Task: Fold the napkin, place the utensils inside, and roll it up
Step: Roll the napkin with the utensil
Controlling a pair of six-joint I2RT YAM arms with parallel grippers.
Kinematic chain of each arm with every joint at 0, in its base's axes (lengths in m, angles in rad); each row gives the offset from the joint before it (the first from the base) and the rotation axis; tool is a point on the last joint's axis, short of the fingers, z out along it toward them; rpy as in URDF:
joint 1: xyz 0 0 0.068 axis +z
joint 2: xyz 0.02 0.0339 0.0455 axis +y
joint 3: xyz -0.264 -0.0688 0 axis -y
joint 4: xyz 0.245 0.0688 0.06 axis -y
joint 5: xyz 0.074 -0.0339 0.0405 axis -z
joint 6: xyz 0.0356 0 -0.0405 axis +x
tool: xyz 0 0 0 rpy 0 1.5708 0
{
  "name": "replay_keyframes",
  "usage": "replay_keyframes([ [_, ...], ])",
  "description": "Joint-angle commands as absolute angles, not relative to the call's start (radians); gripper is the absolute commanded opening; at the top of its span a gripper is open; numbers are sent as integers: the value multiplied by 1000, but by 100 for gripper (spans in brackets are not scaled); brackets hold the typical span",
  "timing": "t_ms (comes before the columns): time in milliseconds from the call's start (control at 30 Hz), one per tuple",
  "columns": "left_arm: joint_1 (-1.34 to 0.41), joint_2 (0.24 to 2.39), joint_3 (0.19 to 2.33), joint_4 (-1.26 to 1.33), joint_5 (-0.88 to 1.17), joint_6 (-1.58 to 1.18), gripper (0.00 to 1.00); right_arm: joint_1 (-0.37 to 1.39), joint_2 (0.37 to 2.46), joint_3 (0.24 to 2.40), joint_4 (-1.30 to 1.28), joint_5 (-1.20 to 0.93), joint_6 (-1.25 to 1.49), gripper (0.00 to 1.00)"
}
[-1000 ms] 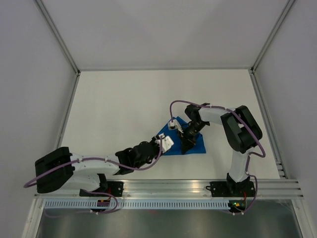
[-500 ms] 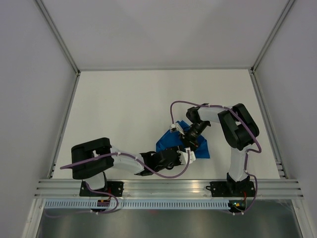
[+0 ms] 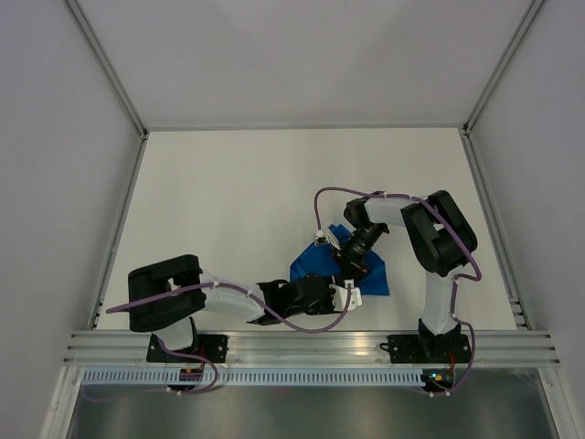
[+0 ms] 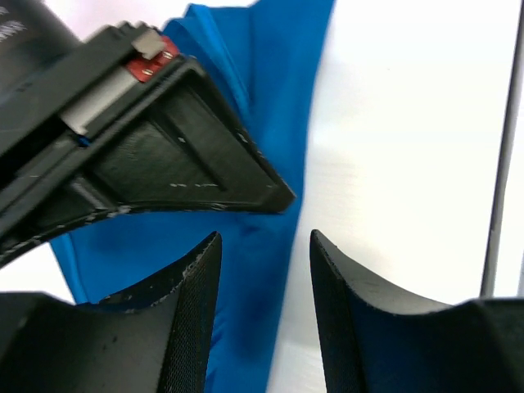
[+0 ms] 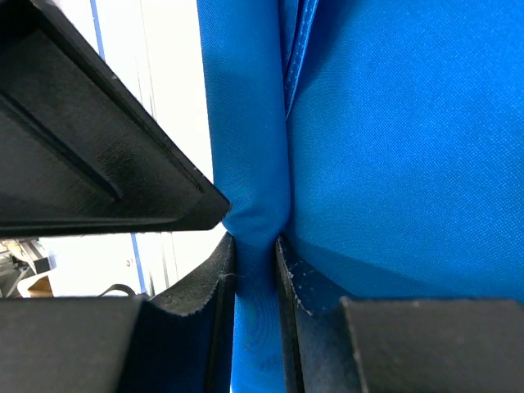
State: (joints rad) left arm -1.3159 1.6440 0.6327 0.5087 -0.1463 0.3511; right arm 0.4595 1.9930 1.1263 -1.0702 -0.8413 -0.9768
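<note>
The blue napkin (image 3: pixel 307 266) lies bunched on the white table between both arms. My right gripper (image 3: pixel 346 266) comes down on its middle and is shut on a raised fold of the napkin (image 5: pixel 393 147), the cloth pinched between the fingertips of the right gripper (image 5: pixel 255 241). My left gripper (image 3: pixel 352 294) sits low at the cloth's near right edge. In its own view the left gripper (image 4: pixel 264 237) stands open over the edge of the napkin (image 4: pixel 270 123) with nothing between the fingers. The utensils show in no view.
A metal rail (image 3: pixel 311 343) runs along the near edge of the table, right behind the left gripper. Grey walls close in the table (image 3: pixel 228 192) on the left, right and far sides. The two grippers are nearly touching above the cloth.
My left gripper has swung from the napkin's left side round to its near right edge and its jaws have opened wider. The right gripper has kept its pinch and barely shifted.
</note>
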Motion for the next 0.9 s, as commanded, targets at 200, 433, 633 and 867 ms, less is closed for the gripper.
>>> replay_keyframes([
  [200,-1316,1716,635,543,-147,351,54,454,2043,1100,-910,-675,-1023,0],
  [433,-1289,1781,634,580,-155,333,53,453,2042,1097,-908,-675,-1022,0],
  [633,-1256,1802,638,525,-68,293,23,453,2013,1080,-882,-675,-1012,0],
  [867,-1186,1795,693,384,93,193,2,449,1942,1078,-830,-667,-960,32],
])
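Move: The near rolled edge of the napkin runs left to right just beneath the left hand's open fingers; the spot they will pinch is about 1 cm ahead, 1 cm right and 3 cm below. The right gripper's fingertips are close by, some 3 cm right, 2 cm ahead and 2 cm below the left hand, while the open napkin spreads from about 5 cm ahead, 2 cm left and 4 cm down. The right hand already has the rolled edge between its fingers. Straight down for the most part, about 3 cm, the left hand sinks onto the napkin's rolled edge, edging forward some 1 cm with its open fingers astride the cloth; then they close and pinch the roll right beside the right gripper, the wrist tipping slightly as they shut. The right hand stays in place and keeps its own pinch. ##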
